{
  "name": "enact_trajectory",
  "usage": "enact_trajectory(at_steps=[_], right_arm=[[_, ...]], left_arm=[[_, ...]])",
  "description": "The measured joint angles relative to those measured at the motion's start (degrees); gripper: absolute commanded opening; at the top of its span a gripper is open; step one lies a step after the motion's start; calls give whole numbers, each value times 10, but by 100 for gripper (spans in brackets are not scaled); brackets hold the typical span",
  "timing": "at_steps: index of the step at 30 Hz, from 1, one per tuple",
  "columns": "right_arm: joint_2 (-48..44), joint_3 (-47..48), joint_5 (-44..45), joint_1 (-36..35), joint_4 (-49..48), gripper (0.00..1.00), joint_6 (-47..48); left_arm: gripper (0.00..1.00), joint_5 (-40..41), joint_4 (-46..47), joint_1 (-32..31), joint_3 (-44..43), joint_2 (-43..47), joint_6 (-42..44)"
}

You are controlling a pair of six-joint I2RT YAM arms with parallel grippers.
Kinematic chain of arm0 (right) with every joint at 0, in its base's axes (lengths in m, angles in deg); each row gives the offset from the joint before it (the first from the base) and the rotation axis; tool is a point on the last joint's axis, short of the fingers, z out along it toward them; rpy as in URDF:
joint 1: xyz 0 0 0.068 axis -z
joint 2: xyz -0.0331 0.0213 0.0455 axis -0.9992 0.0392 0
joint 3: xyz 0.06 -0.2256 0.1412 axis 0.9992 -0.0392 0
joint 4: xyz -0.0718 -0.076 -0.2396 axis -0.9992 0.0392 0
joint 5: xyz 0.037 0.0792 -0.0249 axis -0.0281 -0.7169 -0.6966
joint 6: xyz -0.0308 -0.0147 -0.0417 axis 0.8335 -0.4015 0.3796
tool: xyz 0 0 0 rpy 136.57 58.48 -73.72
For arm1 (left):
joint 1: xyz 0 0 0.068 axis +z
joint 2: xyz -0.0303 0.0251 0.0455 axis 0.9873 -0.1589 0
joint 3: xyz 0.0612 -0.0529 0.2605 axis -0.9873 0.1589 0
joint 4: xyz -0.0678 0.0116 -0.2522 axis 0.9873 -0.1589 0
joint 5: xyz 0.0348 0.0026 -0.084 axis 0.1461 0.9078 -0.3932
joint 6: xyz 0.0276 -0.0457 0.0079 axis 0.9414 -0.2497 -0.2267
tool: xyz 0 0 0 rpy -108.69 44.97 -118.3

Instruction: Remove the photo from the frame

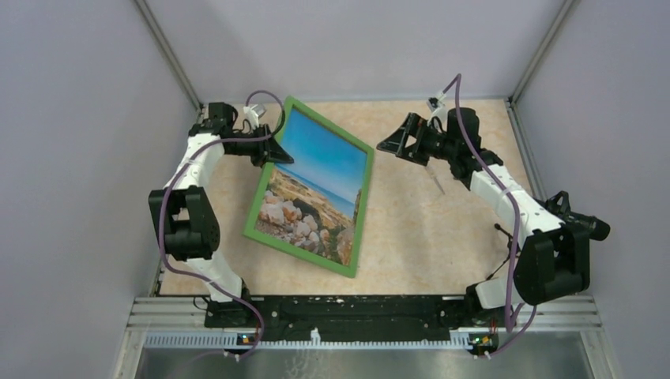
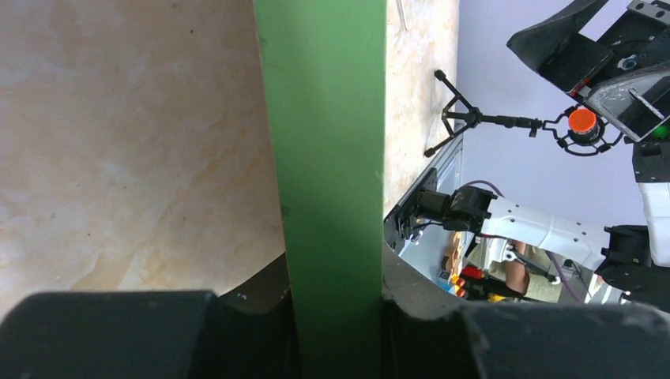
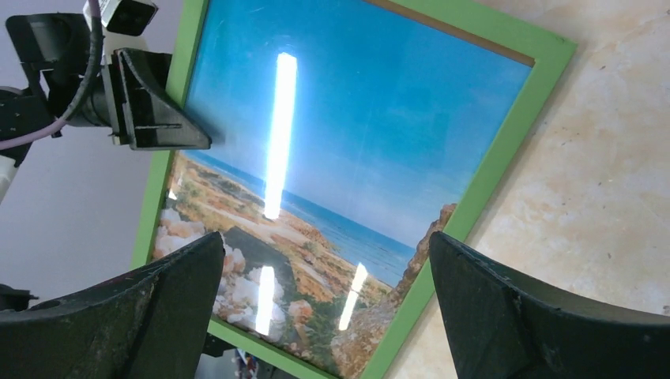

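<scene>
The frame (image 1: 296, 251), large with a thin green border, is held tilted over the left half of the table. The photo (image 1: 316, 185) of blue sky, sea and pale rocks sits inside it, facing up and to the right. My left gripper (image 1: 278, 154) is shut on the frame's upper left edge. In the left wrist view the green edge (image 2: 328, 158) runs straight up between the jaws of that gripper (image 2: 336, 316). My right gripper (image 1: 389, 146) hangs open to the right of the frame, apart from it. Its wrist view looks between wide jaws (image 3: 328, 276) onto the glossy photo (image 3: 348, 134) and green border (image 3: 506, 150).
Beige marbled table top (image 1: 427, 229) lies under both arms, with grey walls on three sides. A metal rail (image 1: 355, 320) with the arm bases runs along the near edge. A small black tripod with an orange cap (image 2: 582, 120) shows beyond the table in the left wrist view.
</scene>
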Motion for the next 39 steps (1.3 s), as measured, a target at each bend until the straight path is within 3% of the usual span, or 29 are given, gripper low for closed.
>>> enact_trajectory(at_steps=[12, 21, 24, 25, 27, 30, 34, 35, 39], right_arm=[[32, -33, -15, 0, 17, 99, 52], [77, -35, -17, 0, 40, 99, 108], [88, -35, -17, 0, 43, 99, 124], [92, -35, -17, 0, 43, 99, 129], [104, -33, -17, 0, 50, 99, 143], [126, -28, -17, 0, 68, 99, 166], [150, -18, -16, 0, 93, 99, 194], [158, -13, -14, 0, 101, 99, 201], [176, 0, -12, 0, 118, 99, 219]], left_arm=[[0, -76, 296, 50, 305, 18, -76], [1, -72, 475, 56, 344, -63, -126], [7, -49, 503, 53, 353, -72, -136], [10, -40, 511, 52, 356, -74, -139], [34, -19, 522, 50, 360, -75, -141], [54, 15, 523, 49, 364, -75, -137], [85, 64, 471, 50, 348, -54, -135], [89, 82, 456, 49, 340, -44, -126], [91, 176, 386, 49, 303, -15, -76]])
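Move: The left fingers hold the photo frame by its raised left edge; its middle is about 12 cm right of that hand, 4 cm nearer the base and 9 cm lower, and the bare table spot straight below is some 18 cm down. From the empty right hand, the frame's middle lies about 22 cm left, 3 cm back and 13 cm lower, while a thin tool lies roughly 13 cm right, 4 cm ahead and 22 cm down. The left hand keeps its pinch on the raised edge and lowers it about 17 cm to the table, swinging some 3 cm back and then forward again on the way, before the fingers spread wide and it draws off to the left with a slight lift. Meanwhile the right hand, fingers still wide open, sinks about 15 cm towards the frame's right edge and tips its fingertips farther down by some 20 degrees, with no clear touch on the frame. ##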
